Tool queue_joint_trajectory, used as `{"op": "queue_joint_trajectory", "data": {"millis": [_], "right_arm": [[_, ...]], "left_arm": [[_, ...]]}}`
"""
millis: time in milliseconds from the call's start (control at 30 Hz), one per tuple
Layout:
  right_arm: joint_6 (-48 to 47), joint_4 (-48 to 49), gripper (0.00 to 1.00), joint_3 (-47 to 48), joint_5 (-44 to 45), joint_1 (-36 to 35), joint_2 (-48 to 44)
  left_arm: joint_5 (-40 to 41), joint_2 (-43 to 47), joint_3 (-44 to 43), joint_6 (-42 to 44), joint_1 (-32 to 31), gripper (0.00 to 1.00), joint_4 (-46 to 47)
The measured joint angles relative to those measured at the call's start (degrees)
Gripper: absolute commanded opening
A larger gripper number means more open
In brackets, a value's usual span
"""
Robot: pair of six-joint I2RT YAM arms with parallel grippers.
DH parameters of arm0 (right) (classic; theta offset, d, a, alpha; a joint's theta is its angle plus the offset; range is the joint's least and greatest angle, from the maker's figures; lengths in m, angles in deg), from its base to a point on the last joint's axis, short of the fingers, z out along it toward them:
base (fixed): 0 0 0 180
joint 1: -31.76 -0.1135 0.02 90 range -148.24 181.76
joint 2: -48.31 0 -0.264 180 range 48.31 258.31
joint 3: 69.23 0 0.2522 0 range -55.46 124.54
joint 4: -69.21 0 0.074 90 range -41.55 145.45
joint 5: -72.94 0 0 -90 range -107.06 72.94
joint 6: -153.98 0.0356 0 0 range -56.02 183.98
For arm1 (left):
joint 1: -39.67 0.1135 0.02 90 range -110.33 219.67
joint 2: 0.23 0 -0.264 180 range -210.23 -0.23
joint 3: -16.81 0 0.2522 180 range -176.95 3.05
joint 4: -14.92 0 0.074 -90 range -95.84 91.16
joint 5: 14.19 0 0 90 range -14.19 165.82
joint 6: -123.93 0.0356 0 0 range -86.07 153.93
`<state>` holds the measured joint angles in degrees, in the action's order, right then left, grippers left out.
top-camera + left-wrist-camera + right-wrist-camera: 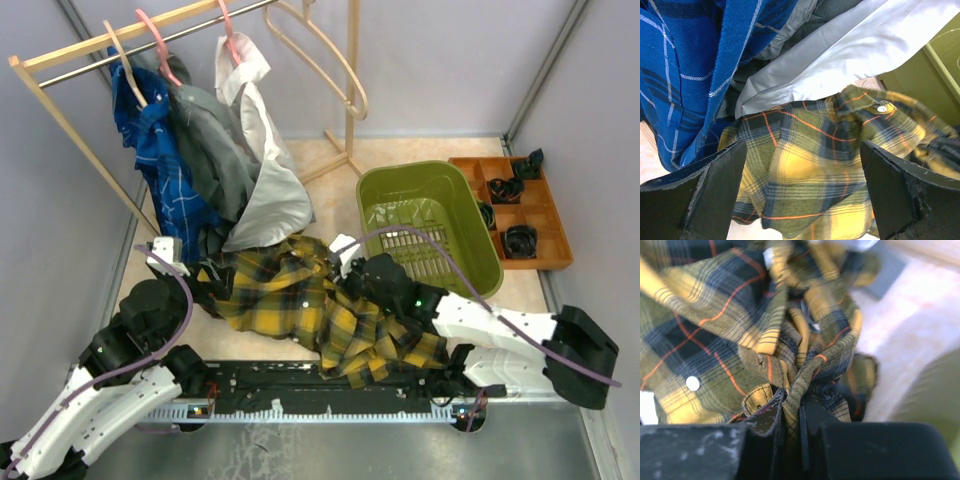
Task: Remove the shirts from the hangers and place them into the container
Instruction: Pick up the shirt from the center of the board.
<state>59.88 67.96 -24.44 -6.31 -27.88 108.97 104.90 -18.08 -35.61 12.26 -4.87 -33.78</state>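
Note:
The yellow-and-black plaid shirt (300,300) lies crumpled on the table between my arms, off any hanger. My right gripper (792,412) is shut on a bunched fold of it, at its back edge (350,268) beside the olive-green container (412,170). My left gripper (802,195) stands open just short of the plaid shirt (805,165), nothing between its fingers (715,192). The blue checked shirt (160,165), grey shirt (210,140) and white shirt (265,170) hang from the rack on a pale hanger (125,65) and pink hangers (155,40).
The wooden rack with its metal rod (110,45) spans the back left, and an empty pale hanger (325,60) hangs at its right end. An orange compartment tray (545,215) with dark items sits right of the container. The container holds nothing.

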Motion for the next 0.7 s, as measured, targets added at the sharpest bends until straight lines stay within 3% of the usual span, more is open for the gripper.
{"op": "queue_joint_trajectory", "data": {"millis": [200,333,500,700], "right_arm": [[2.23,-9.90,0.38,7.76,-21.66,1.99,14.67],[3.30,-17.44,0.61,17.27,-29.09,1.40,21.99],[4.46,-18.82,0.97,18.38,-27.19,0.22,18.97],[6.43,-16.52,0.99,15.30,-15.63,0.15,12.48]], "left_arm": [[0.02,0.02,0.00,0.00,0.00,0.99,-0.02],[0.09,0.02,0.00,-0.07,0.00,0.99,-0.04],[0.09,0.02,0.00,-0.24,0.00,1.00,-0.04],[0.07,0.02,0.00,-0.24,0.00,0.99,-0.04]]}}
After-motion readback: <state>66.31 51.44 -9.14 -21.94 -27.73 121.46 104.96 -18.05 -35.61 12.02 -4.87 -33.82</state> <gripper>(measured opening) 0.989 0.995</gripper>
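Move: The right hand is shut on a bunched fold of the yellow-and-navy plaid shirt. The shirt's spread middle lies about 3 cm back, 3 cm to its left and 13 cm below. The green container's middle is some 17 cm ahead and 23 cm to this hand's right, 9 cm lower; the white shirt's hem hangs roughly 12 cm ahead, 14 cm left and 8 cm below. From the left hand, the plaid shirt's middle is about 20 cm right, 4 cm ahead and 21 cm below. The right hand lets go of its pinched fold of plaid shirt, the fingers spreading from nearly shut to wide open as it swings left, back and down some 6 cm each way over the shirt, the fingers tipping further down and turning counter-clockwise. It then rises nearly 5 cm and comes part of the way back forward and right, easing the tilt off, the fingers open above the cloth. ##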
